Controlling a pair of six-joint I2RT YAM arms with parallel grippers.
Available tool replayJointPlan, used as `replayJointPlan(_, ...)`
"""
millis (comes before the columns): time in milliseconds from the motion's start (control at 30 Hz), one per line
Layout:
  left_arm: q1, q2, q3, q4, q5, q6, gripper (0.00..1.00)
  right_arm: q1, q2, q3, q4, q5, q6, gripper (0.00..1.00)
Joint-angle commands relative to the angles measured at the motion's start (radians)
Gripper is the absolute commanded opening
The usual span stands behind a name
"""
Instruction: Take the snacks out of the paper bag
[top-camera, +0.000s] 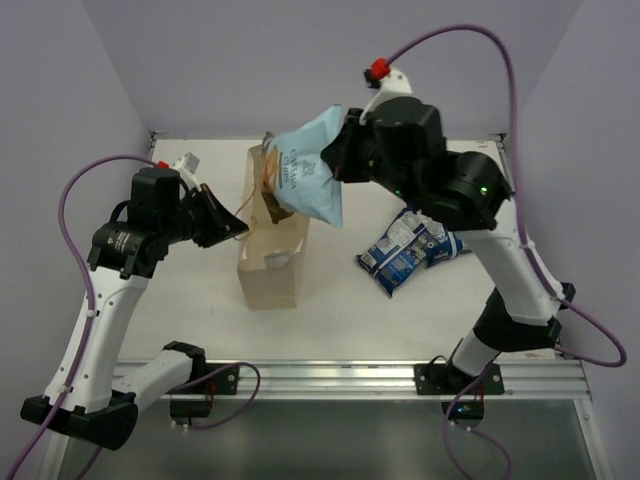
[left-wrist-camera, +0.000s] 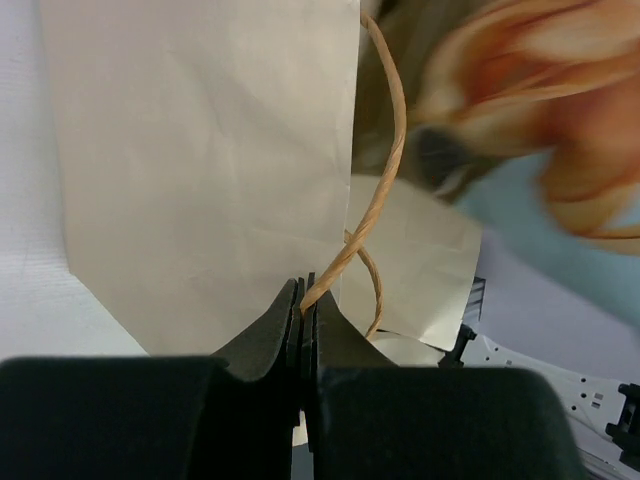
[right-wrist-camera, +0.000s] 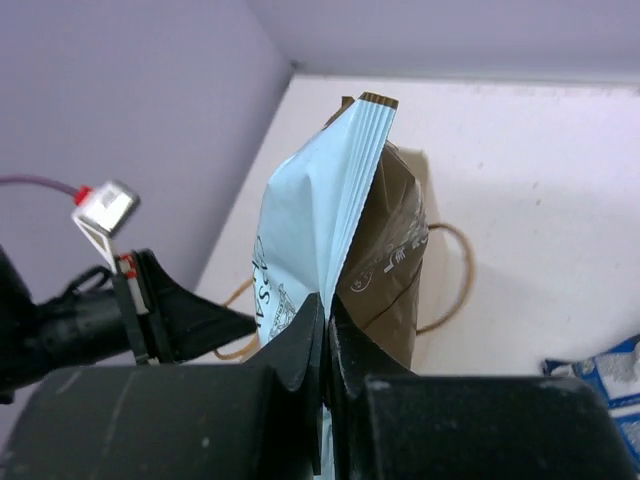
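The tan paper bag (top-camera: 270, 262) stands upright mid-table, its mouth open upward. My left gripper (top-camera: 238, 226) is shut on a brown cord handle (left-wrist-camera: 385, 150) at the bag's left side; the bag's wall fills the left wrist view (left-wrist-camera: 200, 170). My right gripper (top-camera: 335, 155) is shut on the sealed edge of the light blue chip bag (top-camera: 312, 178) and holds it in the air just above the paper bag's mouth. It also shows in the right wrist view (right-wrist-camera: 320, 210). Dark blue and white packets (top-camera: 408, 250) lie on the table to the right.
The white table (top-camera: 180, 320) is walled by lilac panels at the back and sides. A metal rail (top-camera: 350, 378) runs along the near edge, by the arm bases. The second cord handle (right-wrist-camera: 455, 280) hangs beside the chip bag.
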Motion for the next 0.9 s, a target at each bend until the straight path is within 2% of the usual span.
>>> replayJointPlan(0, 0.005, 0.007, -0.003, 0.021, -0.031, 0.011, 0.0, -0.051, -0.123, 0.064, 0.175, 0.092, -0.132, 0.0)
replayJointPlan(167, 0.005, 0.024, 0.006, 0.012, -0.059, 0.003, 0.0, -0.114, -0.257, 0.03, 0.345, 0.173, -0.259, 0.0)
replayJointPlan(300, 0.005, 0.029, 0.023, 0.001, -0.079, 0.004, 0.0, -0.13, -0.306, 0.015, 0.381, 0.297, -0.368, 0.0)
replayJointPlan(400, 0.007, 0.029, 0.044, -0.003, -0.079, 0.001, 0.0, -0.136, -0.315, -0.055, 0.381, 0.455, -0.469, 0.0)
replayJointPlan(500, 0.007, 0.03, 0.076, -0.015, -0.073, 0.0, 0.0, -0.142, -0.347, -0.204, 0.381, 0.569, -0.488, 0.0)
replayJointPlan(633, 0.007, 0.037, 0.107, -0.028, -0.073, -0.005, 0.0, -0.168, -0.412, -0.455, 0.375, 0.565, -0.407, 0.0)
replayJointPlan(733, 0.007, 0.038, 0.113, -0.026, -0.068, -0.015, 0.0, -0.241, -0.401, -0.54, 0.303, 0.441, -0.276, 0.0)
replayJointPlan(767, 0.007, 0.04, 0.113, -0.025, -0.068, -0.019, 0.0, -0.281, -0.391, -0.56, 0.301, 0.359, -0.238, 0.0)
replayJointPlan(867, 0.007, 0.041, 0.113, -0.025, -0.072, -0.023, 0.0, -0.338, -0.308, -0.554, 0.303, 0.271, -0.216, 0.0)
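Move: The light-blue snack bag is already pinched in the right fingers, its middle about 7 cm left of them, 3 cm farther out and slightly below. The nearer blue packet, where it is being taken, lies some 20 cm to the right hand's right, 13 cm ahead and 45 cm below; the paper bag's middle stands about 15 cm to that hand's left, 3 cm ahead, 30 cm below. From the left hand the blue packet is about 42 cm right and 17 cm ahead, 29 cm below. The light-blue snack bag, kept pinched in the right hand, is swung in a quick arc away from the paper bag to the right, about 20 cm, rising some 16 cm, then brought forward and down by a little more than that rise towards the blue packets, while the wrist swings some 35 degrees clockwise. The left fingers keep hold of the paper bag's handle, almost in place. ##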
